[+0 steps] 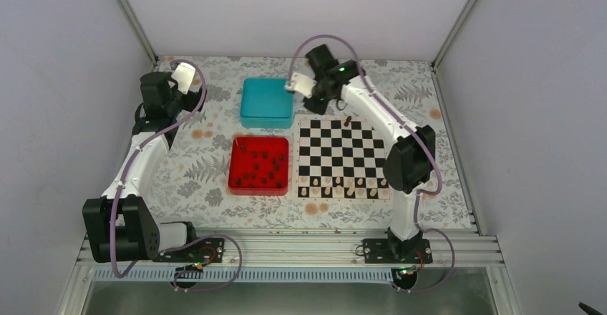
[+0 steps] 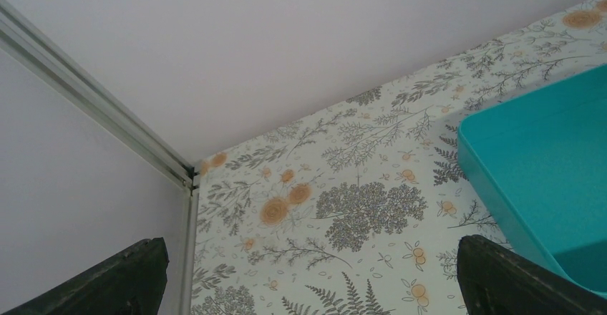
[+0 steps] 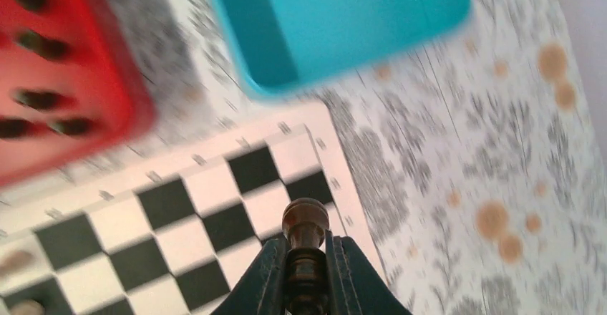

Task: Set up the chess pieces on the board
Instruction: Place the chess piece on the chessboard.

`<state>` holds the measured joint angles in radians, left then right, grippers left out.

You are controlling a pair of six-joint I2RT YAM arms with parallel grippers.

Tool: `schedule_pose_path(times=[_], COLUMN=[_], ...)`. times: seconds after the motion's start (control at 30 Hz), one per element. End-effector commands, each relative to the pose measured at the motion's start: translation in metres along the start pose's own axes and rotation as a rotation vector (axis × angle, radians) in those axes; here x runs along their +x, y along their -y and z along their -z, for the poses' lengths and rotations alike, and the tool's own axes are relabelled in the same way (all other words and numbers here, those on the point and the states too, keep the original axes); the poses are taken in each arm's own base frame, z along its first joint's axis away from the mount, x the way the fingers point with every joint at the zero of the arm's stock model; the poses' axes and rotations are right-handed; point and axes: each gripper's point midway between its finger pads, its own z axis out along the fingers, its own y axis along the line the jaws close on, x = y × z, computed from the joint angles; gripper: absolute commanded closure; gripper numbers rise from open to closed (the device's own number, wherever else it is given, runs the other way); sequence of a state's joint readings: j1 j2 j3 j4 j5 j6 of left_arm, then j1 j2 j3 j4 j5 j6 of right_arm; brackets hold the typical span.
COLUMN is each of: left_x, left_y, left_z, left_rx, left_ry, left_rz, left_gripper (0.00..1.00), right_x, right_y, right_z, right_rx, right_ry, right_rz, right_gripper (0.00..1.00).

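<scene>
My right gripper (image 3: 306, 252) is shut on a dark brown chess piece (image 3: 306, 218), whose round head sticks out past the fingertips. It hangs over the far left corner of the black-and-white board (image 3: 179, 225). From above, that gripper (image 1: 313, 107) sits at the board's (image 1: 343, 150) back left corner. One dark piece (image 1: 347, 121) stands on the far row. Several more dark pieces (image 1: 261, 168) lie in the red tray (image 1: 233, 165). My left gripper (image 2: 315, 290) is open and empty above the floral tabletop near the back left corner.
A teal box (image 1: 266, 102) sits behind the red tray, just left of the board's far corner. Pale pieces (image 1: 336, 190) fill the board's two near rows. Enclosure walls (image 2: 107, 114) close in the table at the left, back and right.
</scene>
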<state>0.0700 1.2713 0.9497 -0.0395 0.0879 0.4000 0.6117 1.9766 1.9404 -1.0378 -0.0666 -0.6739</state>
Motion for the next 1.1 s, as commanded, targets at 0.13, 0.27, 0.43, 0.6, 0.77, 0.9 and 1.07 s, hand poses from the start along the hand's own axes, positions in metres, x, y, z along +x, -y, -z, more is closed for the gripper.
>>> schedule_pose_path(times=[0.13, 0.27, 0.43, 0.6, 0.77, 0.9, 1.07], left_x=[-0.008, -0.008, -0.009, -0.007, -0.007, -0.006, -0.006], left_y=[0.000, 0.000, 0.000, 0.001, 0.000, 0.000, -0.001], left_z=[0.005, 0.006, 0.008, 0.006, 0.006, 0.005, 0.006], left_rx=[0.010, 0.012, 0.008, 0.011, 0.009, 0.009, 0.004], left_ry=[0.029, 0.029, 0.033, 0.027, 0.028, 0.025, 0.027], left_rz=[0.002, 0.003, 0.002, 0.003, 0.003, 0.003, 0.002], left_gripper=[0.00, 0.00, 0.00, 0.00, 0.00, 0.00, 0.00], right_x=[0.093, 0.114, 0.132, 0.147, 0.152, 0.153, 0.154], right_y=[0.020, 0.018, 0.023, 0.030, 0.041, 0.049, 0.054], right_z=[-0.021, -0.045, -0.071, -0.088, -0.093, -0.094, -0.100], right_rx=[-0.072, -0.099, -0.111, -0.102, -0.084, -0.072, -0.073], right_ry=[-0.143, -0.191, -0.235, -0.273, -0.281, -0.279, -0.281], right_rz=[-0.104, -0.125, -0.150, -0.164, -0.176, -0.180, -0.187], right_gripper=[0.96, 0.96, 0.96, 0.95, 0.95, 0.95, 0.95])
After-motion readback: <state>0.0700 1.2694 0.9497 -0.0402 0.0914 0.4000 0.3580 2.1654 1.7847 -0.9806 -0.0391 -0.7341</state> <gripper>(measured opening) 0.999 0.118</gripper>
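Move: The held chess piece is bound for the empty black d square in the board's far row, about 12 cm to the right of the right gripper, 6 cm ahead and some 16 cm below. The dark piece already standing there is one square (4 cm) farther right. The teal box lies roughly 11 cm ahead and 11 cm left, the red tray about 12 cm back and 13 cm left. From the left gripper the square is some 46 cm right, 3 cm ahead, 23 cm below. Carry the chess piece with the right gripper across to the right towards the far row, about 12 cm in all and mostly at the start, then sink some 13 cm towards the d square beside the standing piece. Swing the fingers nearly upright, roughly 20 degrees, on the way, keep the grip shut on the piece, and finish by easing slightly forward. ##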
